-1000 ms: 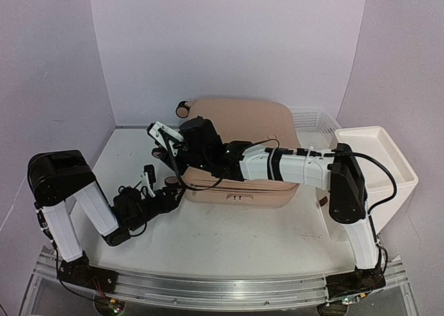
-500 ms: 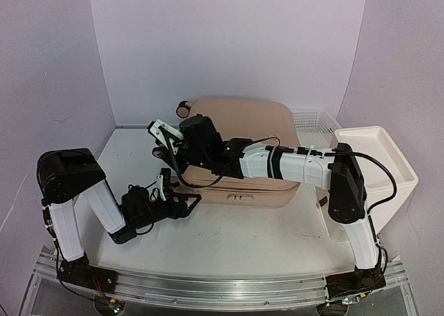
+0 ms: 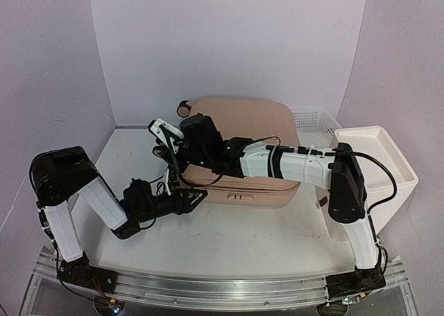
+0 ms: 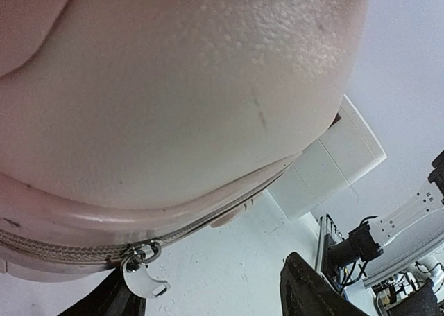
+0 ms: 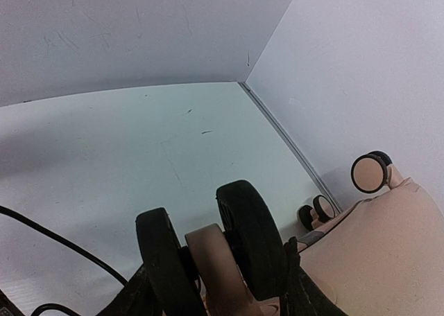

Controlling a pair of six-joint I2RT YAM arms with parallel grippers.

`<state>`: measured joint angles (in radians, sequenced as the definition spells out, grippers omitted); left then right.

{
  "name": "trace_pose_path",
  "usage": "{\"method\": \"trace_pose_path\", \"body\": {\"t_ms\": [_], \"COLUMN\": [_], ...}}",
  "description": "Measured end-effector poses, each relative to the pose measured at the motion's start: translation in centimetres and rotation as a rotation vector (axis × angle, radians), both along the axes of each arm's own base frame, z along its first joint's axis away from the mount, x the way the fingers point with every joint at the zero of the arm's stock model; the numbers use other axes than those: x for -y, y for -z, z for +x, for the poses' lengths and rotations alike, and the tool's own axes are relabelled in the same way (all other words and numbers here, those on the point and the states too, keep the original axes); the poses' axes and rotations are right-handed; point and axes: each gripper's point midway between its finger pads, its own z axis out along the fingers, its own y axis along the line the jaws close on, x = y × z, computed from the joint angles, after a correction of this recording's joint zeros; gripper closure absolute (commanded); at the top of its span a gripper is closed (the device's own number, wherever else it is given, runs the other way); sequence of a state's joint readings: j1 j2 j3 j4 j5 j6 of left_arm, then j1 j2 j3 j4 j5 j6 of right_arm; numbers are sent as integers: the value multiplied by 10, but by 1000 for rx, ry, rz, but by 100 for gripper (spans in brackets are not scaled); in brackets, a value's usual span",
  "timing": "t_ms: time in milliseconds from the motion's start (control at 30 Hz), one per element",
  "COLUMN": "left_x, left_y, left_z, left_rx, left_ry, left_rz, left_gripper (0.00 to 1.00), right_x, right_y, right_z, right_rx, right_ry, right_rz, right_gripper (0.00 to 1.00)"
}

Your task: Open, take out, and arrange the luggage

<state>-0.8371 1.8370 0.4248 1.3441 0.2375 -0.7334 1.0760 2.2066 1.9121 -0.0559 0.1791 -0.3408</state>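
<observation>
The pale pink luggage (image 3: pixel 243 122) lies flat and zipped shut at the back of the table. My right arm reaches across it to its left end. There my right gripper (image 3: pixel 168 148) is shut on a black twin wheel (image 5: pixel 243 233), one finger against each tyre. My left gripper (image 3: pixel 196 196) is held a little above the table at the case's front left corner. In the left wrist view it (image 4: pixel 208 292) is open under the shell (image 4: pixel 173 87). The silver zipper pull (image 4: pixel 142 274) hangs from the zipper (image 4: pixel 62 250) just beside its left finger, not gripped.
A white mesh basket (image 3: pixel 312 118) sits behind the case at the right. The white drawer cabinet (image 3: pixel 378 163) stands at the right edge, close to the right arm's elbow. Two more wheels (image 5: pixel 371 170) stick out near the back wall. Walls close in on three sides.
My left arm has moved right above the table, bringing its gripper to the case's front left corner by the zipper pull. My right arm and the case have not moved.
</observation>
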Motion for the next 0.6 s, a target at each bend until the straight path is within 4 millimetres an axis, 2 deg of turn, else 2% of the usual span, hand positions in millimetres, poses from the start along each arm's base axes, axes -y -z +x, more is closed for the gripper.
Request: {"method": "trace_pose_path", "body": {"t_ms": [133, 300, 600], "left_x": [-2, -5, -11], "left_y": [-1, -1, 8], "left_z": [1, 4, 13], "left_rx": [-7, -35, -76], "left_ry": [-16, -41, -97], "left_rz": [-3, -15, -9], "left_gripper": [33, 53, 83], "right_x": [0, 0, 0], "right_y": [-1, -1, -1], "right_z": [0, 0, 0], "right_rx": [0, 0, 1], "right_ry": [1, 0, 0], "right_rz": [3, 3, 0], "right_gripper": [100, 100, 100]}}
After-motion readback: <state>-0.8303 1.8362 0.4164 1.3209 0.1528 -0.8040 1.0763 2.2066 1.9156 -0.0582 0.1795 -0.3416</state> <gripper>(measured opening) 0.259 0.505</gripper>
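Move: Just off the left fingertips, about 2 cm ahead, 1 cm left and nearly level, hangs the zipper pull. From the left hand, the lock is about 11 cm to the right and 1 cm ahead, and the suitcase's middle some 15 cm ahead and 12 cm right. The caster wheel, in the right hand, is about 9 cm ahead, 10 cm left and 11 cm up from the left hand. From the right hand the pull lies roughly 7 cm back, 9 cm right and 10 cm below. Closing from well open to about a quarter, the left fingers slip around the zipper pull while the hand edges about 1.5 cm forward and 1 cm left, dipping slightly at the end and turning some 5 degrees counter-clockwise. The farther-out finger comes up against the pull's tab. The right hand stays put, still gripping the caster wheel. ##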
